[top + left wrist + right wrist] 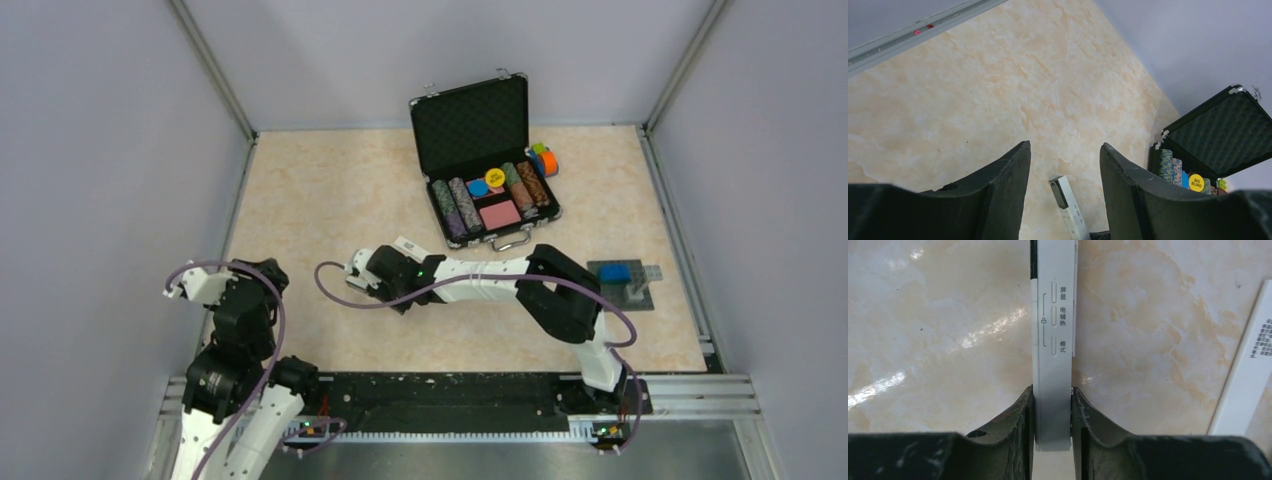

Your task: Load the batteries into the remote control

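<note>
The remote control is a slim white bar with three small buttons, and my right gripper is shut on its near end, one finger on each long edge. Over the table its far end with a dark patch shows between my left fingers, well beyond them. From above, a short white end sticks out beside the black wrist of my right gripper. My left gripper is open and holds nothing; it hangs near the left wall. The batteries are out of view.
A second flat white strip with printed text lies on the table right of the held bar. An open black case of poker chips stands at the back, with coloured pieces just to its right. A grey baseplate with a blue brick sits at the right.
</note>
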`<state>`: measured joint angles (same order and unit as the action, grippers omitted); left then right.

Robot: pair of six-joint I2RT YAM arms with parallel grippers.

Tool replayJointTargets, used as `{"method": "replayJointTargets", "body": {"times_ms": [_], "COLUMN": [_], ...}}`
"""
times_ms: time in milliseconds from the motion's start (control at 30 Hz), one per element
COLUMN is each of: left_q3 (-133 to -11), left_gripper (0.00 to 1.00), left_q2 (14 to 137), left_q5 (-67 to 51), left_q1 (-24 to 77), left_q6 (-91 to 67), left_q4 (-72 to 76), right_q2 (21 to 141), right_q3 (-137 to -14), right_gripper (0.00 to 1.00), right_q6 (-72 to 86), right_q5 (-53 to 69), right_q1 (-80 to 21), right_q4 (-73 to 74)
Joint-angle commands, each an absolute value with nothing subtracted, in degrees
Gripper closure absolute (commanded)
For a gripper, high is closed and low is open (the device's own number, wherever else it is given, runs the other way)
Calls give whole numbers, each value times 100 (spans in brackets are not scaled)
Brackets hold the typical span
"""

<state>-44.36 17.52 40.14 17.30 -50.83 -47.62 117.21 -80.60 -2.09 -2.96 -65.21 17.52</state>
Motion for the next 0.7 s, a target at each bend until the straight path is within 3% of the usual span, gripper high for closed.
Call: {"method": "replayJointTargets", "body": {"times_ms": [0,433,667], "left_q3": [-4609,-4857,-5161], "left_gripper": [42,42,42], "left_q2": [1632,2002,2214], "left_q5": [4022,3580,3499], "left_q1": [1727,1731,1731], "left_q6": [-4912,-4629,-4267], "left_q4": [-4771,-4737,-4538], "right_q2": [11800,11741,11806], "right_q3": [-8369,-7798,-7262], "right_gripper": [81,90,87], "right_q6": [-416,-2135,-2522], "right_q5": [-1051,-4015,-4325], "right_q1": [-6623,-6811,-6844], "right_q4": [2010,1422,878]}}
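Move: The right hand holds the remote by one end, low over the table, its other end reaching out to the left. The loose white battery cover lies about 11 cm ahead of this hand and 4 cm to its right, some 2 cm lower; the poker case has its middle roughly 23 cm ahead and 21 cm to the right. From the raised left hand the battery cover is about 10 cm ahead, 25 cm to the right and 24 cm below. Still pinching the remote by its end, the right hand carries it level, forward and to the right at once, about 10 cm in all, towards the battery cover. On the way the wrist swings the fingers some 40 degrees from mostly down and left to point more forward; the grip doesn't change. ##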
